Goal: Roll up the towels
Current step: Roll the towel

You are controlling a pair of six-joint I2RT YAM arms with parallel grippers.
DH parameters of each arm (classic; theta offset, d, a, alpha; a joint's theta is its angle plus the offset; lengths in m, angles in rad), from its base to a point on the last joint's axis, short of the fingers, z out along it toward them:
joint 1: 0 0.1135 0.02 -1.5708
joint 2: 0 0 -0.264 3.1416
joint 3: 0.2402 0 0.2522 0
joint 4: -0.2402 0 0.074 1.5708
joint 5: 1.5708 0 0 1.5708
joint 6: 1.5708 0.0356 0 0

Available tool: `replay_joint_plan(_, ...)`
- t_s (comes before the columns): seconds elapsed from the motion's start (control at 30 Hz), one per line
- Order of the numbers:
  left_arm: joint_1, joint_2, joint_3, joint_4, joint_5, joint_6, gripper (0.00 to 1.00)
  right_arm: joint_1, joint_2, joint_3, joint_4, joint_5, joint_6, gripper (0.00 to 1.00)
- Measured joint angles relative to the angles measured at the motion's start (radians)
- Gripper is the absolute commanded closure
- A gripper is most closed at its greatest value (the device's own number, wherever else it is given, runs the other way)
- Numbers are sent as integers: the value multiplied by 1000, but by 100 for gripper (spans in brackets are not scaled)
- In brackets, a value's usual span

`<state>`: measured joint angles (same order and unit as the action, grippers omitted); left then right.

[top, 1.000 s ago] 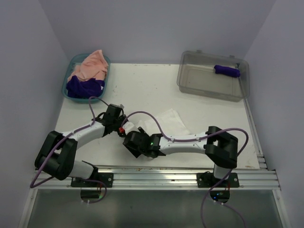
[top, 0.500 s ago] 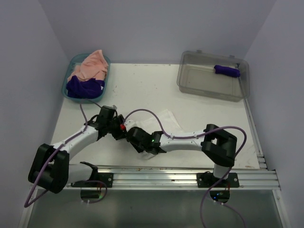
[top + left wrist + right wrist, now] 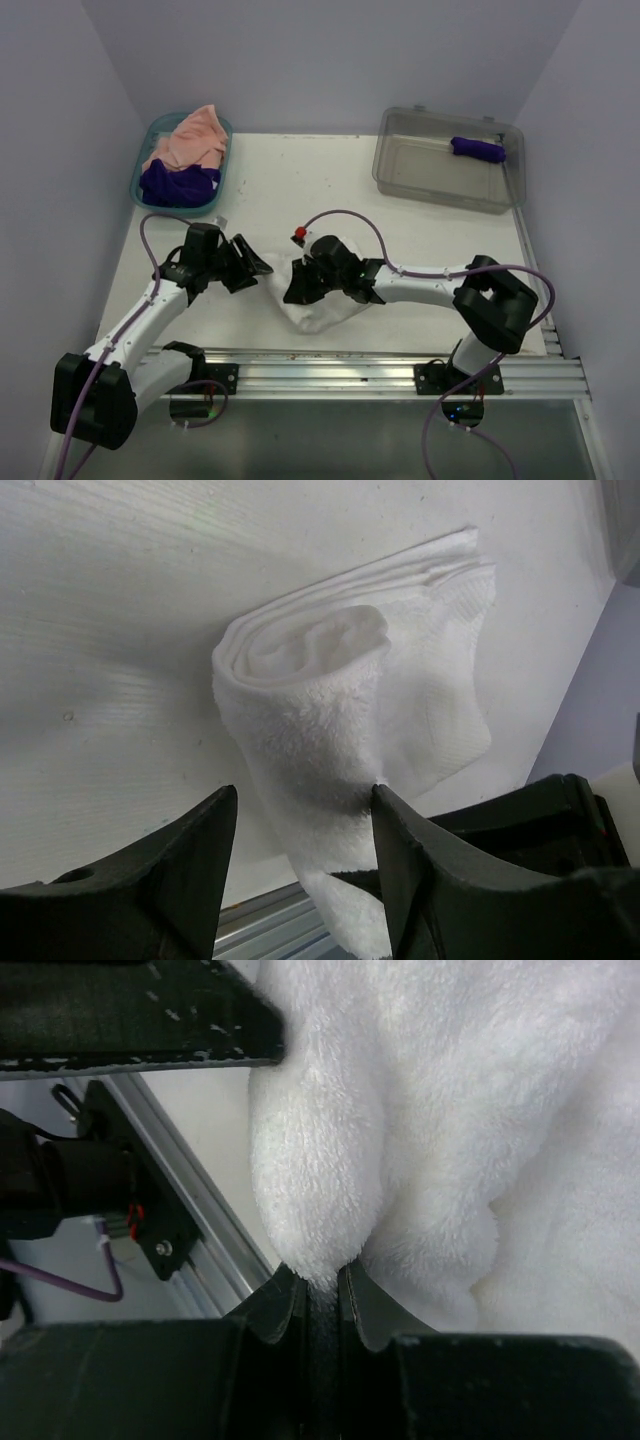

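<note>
The white towel [image 3: 322, 308] is bunched and partly rolled near the table's front edge; in the left wrist view the white towel [image 3: 340, 700] shows a loose rolled end. My right gripper [image 3: 297, 287] is shut on a fold of it, and the fingertips [image 3: 283, 1295] pinch white pile. My left gripper [image 3: 260, 266] stands open at the towel's left edge, and between its fingers [image 3: 190, 860] lies part of the bunched towel. A peach-pink towel [image 3: 190, 135] and a dark purple towel [image 3: 178, 183] lie in the teal basket. A purple roll [image 3: 478, 150] rests in the clear bin.
The teal basket [image 3: 139, 187] stands at the back left, the clear grey bin [image 3: 420, 175] at the back right. The metal rail [image 3: 380, 362] runs along the front edge just below the towel. Purple cables loop over both arms.
The left gripper has opened and drawn back to the left. The right gripper has shut on the white towel, bunching it up.
</note>
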<state>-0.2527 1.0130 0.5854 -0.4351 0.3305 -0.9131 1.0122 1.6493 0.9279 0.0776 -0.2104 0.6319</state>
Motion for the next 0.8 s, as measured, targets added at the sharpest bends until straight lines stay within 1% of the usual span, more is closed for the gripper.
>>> replay_joint_plan(0.2,-14,-5,0,15,45,11,43,-95,-10,-171,225,-155,190,100)
replay_joint_plan(0.43,-71,16,11,69,79,14,44,-163,17,-309,507,-262,383,100)
replay_joint_plan(0.53,-93,44,33,89,83,15,44,-175,50,-344,615,-288,451,100)
replay_joint_plan(0.8,-150,122,76,138,84,19,45,-190,132,-388,830,-340,576,100)
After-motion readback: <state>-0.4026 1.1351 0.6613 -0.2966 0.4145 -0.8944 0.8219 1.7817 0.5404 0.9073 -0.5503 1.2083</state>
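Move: Off to the left hand's right, about 9 cm away, 3 cm nearer the base and 5 cm lower, lies the middle of the white towel's roll; the flat part still to be rolled is some 20 cm to that hand's right, 1 cm back and 8 cm below. The right hand already pinches the roll, whose middle sits about 3 cm under it; from this hand the flat part lies 12 cm right, 2 cm ahead and 6 cm down. Keeping its pinch on the white roll, the right hand draws it about 2.5 cm right, sinks 1 cm and rolls its wrist some 30 degrees about the fingers, which also swing up nearer to level. Meanwhile the half-open left hand glides 6 cm right towards the roll's far end, rising about 2 cm and turning clockwise, fingers staying apart. ##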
